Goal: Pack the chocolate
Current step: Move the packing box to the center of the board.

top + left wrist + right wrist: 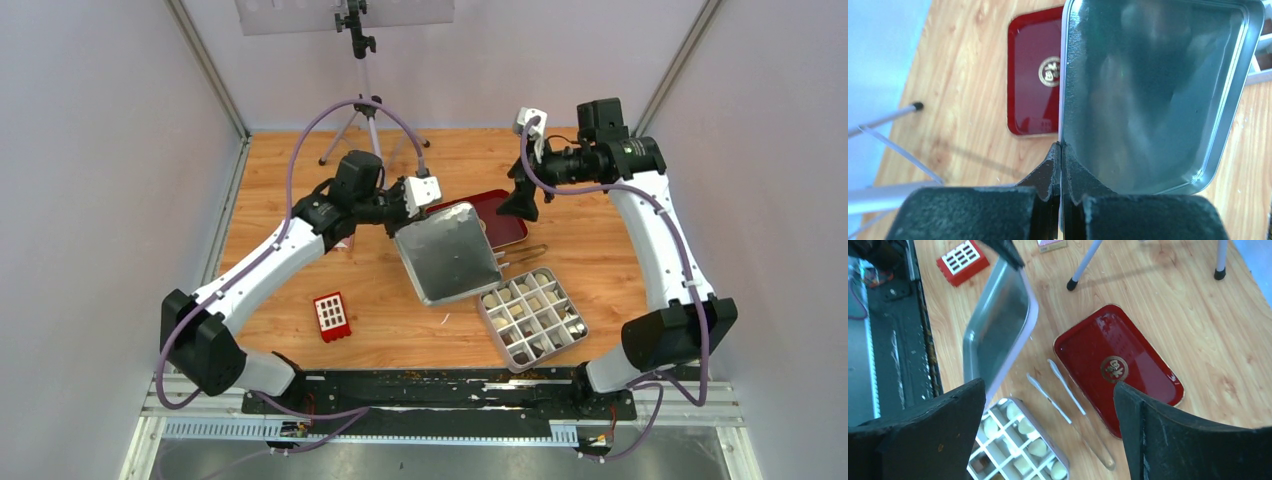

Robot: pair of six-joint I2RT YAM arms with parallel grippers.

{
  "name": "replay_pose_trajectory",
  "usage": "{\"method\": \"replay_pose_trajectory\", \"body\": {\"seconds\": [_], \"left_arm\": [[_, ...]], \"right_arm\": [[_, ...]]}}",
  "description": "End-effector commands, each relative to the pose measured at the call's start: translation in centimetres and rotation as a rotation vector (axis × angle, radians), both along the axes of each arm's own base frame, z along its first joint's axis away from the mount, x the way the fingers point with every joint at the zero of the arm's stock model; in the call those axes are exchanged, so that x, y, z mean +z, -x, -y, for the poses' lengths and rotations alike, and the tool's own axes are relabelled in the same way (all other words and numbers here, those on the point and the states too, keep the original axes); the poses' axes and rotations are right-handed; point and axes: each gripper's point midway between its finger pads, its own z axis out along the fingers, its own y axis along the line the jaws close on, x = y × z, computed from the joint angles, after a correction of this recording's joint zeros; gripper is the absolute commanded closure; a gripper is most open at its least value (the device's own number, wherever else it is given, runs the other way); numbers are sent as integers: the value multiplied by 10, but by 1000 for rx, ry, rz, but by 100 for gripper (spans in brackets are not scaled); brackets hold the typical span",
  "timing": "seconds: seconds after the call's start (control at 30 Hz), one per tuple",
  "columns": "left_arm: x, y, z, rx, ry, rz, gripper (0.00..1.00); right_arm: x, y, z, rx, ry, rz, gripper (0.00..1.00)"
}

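The chocolate [528, 312], cream-white and dark brown pieces, lies in the cells of a gridded silver tin [574, 312] right of centre. In the right wrist view the cream chocolate [1036, 448] shows in that tin [1048, 437]. My left gripper [405, 215] is shut on the rim of a shallow silver lid [448, 252], holding it tilted above the table just left of the tin. The left wrist view shows the left gripper [1061, 146] pinching the lid [1148, 90] at its edge. My right gripper [520, 200] hangs open and holds nothing, with its jaws [1049, 385] wide above the tongs.
A red tray [503, 218] lies behind the lid. Clear tongs [1064, 384] lie between the red tray [1128, 355] and the gridded tin. A small red block with white squares [332, 316] sits front left. Tripod legs [365, 120] stand at the back.
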Motion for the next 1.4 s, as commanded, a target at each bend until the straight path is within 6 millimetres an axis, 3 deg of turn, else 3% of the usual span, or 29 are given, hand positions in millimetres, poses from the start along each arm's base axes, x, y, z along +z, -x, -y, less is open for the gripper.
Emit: {"method": "replay_pose_trajectory", "body": {"seconds": [0.0, 0.1, 0.2, 0.3, 0.4, 0.57, 0.73, 0.83, 1.1, 1.37], "left_arm": [[45, -6, 27, 9, 103, 218, 100], [56, -7, 38, 49, 130, 270, 100], [58, -2, 42, 55, 130, 282, 100], [57, 0, 32, 88, 110, 296, 100], [58, 3, 14, 110, 51, 329, 100], [63, 8, -13, 153, -28, 383, 100], [63, 7, -15, 163, -48, 378, 100], [66, 4, -18, 186, -56, 382, 100], [66, -2, -22, 197, -81, 423, 100], [76, 0, -31, 203, -111, 467, 100]], "right_arm": [[6, -29, 7, -181, -28, -122, 0], [-25, -42, 66, -490, 16, -331, 9], [-65, -24, 123, -618, 80, -404, 13], [-109, 11, 142, -450, 286, -292, 17], [-153, 20, 159, -442, 423, -265, 21], [-191, 32, 169, -438, 503, -401, 31], [-219, 36, 170, -402, 522, -409, 40], [-224, 42, 159, -363, 485, -458, 44], [-245, 66, 157, -342, 507, -559, 55], [-251, 81, 141, -324, 498, -651, 61]]}}
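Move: The packing box stands in the open, its middle roughly 15 cm back from the empty right gripper, 8 cm to its right and 26 cm below. The tongs lie between them, about 3 cm back and 2 cm left of the gripper at table height; the red tray is some 6 cm ahead and 5 cm left of it. From the left gripper, already pinching the metal lid, the box is about 14 cm back, 27 cm right and 20 cm below. Drop the right gripper about 24 cm and swing it 15 cm right to the packing box's right edge near the far corner, after a brief reach forward, then draw back; tip the fingers steeply down and narrow them to under half open, bringing the left finger against the rim. Keep the lid pinched in the left gripper: go 4 cm right, return left past the start and rise slightly, turning some 20 degrees. ##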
